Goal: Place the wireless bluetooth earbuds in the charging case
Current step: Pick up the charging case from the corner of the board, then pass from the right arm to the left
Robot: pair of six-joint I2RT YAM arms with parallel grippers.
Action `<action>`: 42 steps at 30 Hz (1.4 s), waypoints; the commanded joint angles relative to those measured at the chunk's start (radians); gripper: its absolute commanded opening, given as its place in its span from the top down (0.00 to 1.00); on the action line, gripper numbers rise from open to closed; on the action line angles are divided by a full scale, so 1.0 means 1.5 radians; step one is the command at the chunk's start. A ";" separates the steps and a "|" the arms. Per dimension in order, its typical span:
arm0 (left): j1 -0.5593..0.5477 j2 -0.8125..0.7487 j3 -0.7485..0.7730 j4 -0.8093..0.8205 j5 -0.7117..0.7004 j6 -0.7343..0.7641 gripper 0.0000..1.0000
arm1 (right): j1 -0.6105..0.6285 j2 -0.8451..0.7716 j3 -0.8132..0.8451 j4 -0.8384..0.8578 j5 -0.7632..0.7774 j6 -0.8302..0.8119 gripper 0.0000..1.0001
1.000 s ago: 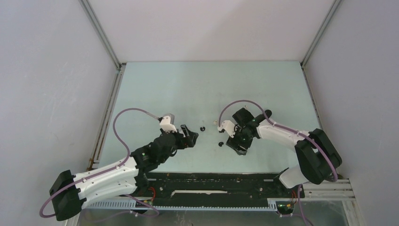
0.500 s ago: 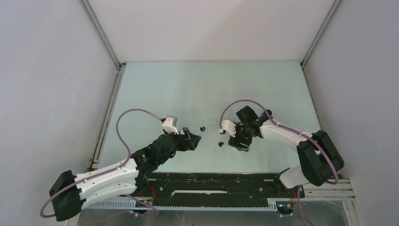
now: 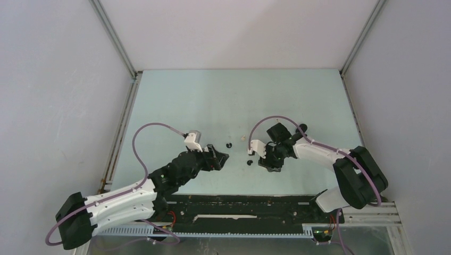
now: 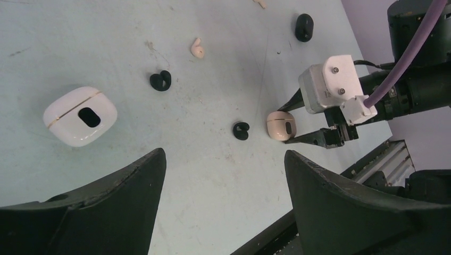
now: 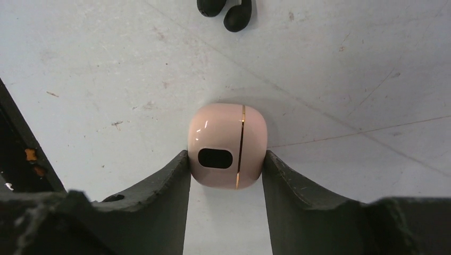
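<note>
A pink charging case (image 5: 227, 144) lies closed on the table, with a dark oval on its face and a gold seam. My right gripper (image 5: 226, 162) is shut on it, both fingers touching its sides. Two black earbuds (image 5: 224, 10) lie just beyond it. In the left wrist view the pink case (image 4: 280, 125) shows, with two black earbuds (image 4: 241, 130) beside it, a black pair (image 4: 160, 81) and a beige earbud (image 4: 197, 48) farther off. My left gripper (image 4: 223, 159) is open and empty above bare table. From above, the left gripper (image 3: 219, 158) and right gripper (image 3: 265, 158) face each other.
A closed white case (image 4: 80, 116) lies at the left of the left wrist view. A black rounded piece (image 4: 304, 27) lies farther back. The black rail (image 3: 239, 204) runs along the table's near edge. Grey walls enclose the table.
My right gripper has closed round the pink case. My left gripper has crept slightly right.
</note>
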 commanded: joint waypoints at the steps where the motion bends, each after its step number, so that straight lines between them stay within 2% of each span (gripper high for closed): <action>1: -0.001 0.037 -0.010 0.073 0.046 0.006 0.13 | 0.013 -0.021 -0.008 0.009 -0.001 -0.015 0.56; 7: -0.005 0.118 0.007 0.167 0.148 0.014 0.19 | 0.052 -0.271 -0.008 -0.080 -0.044 0.022 0.60; 10: -0.013 0.153 0.014 0.230 0.215 0.027 0.22 | 0.115 -0.382 -0.010 -0.095 -0.009 0.050 0.59; 12: -0.021 0.170 0.026 0.256 0.263 0.037 0.23 | 0.142 -0.420 -0.009 -0.100 0.010 0.064 0.59; 18: -0.050 0.211 0.077 0.303 0.372 0.048 0.23 | 0.130 -0.454 -0.042 -0.085 0.038 0.044 0.60; 28: -0.058 0.354 0.181 0.280 0.366 -0.014 0.22 | 0.136 -0.495 -0.045 -0.079 0.036 0.050 0.60; 34: -0.062 0.430 0.208 0.364 0.425 -0.061 0.32 | 0.136 -0.506 -0.046 -0.076 0.028 0.058 0.59; 39: -0.065 0.472 0.230 0.386 0.448 -0.075 0.39 | 0.136 -0.505 -0.046 -0.075 0.021 0.059 0.59; 42: -0.065 0.492 0.241 0.394 0.464 -0.080 0.46 | 0.137 -0.507 -0.047 -0.075 0.014 0.059 0.58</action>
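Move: The pink charging case lies right between the right hand's fingertips on the board, with the fingers already on it. The left hand hangs about 20 cm to the left of it, 12 cm above and 1 cm farther out. From the left hand, then, the case is 20 cm to the right, 1 cm back and 12 cm below. A black earbud lies 8 cm left of the case and 4 cm farther out, and a pink earbud 11 cm left and 15 cm farther out. The right hand keeps its pinch on the charging case and tightens it slightly, then lifts quickly some 13 cm while drawing about 5 cm back and tilting, and from mid-way on holds the case nearly still in the air. Meanwhile the left hand sweeps about 18 cm to its right and 6 cm back towards the case, turning roughly 40 degrees clockwise, dipping, rising and dipping again on the way, and narrows its open fingers until the tips come up close around the case; contact with it can't be made out. ##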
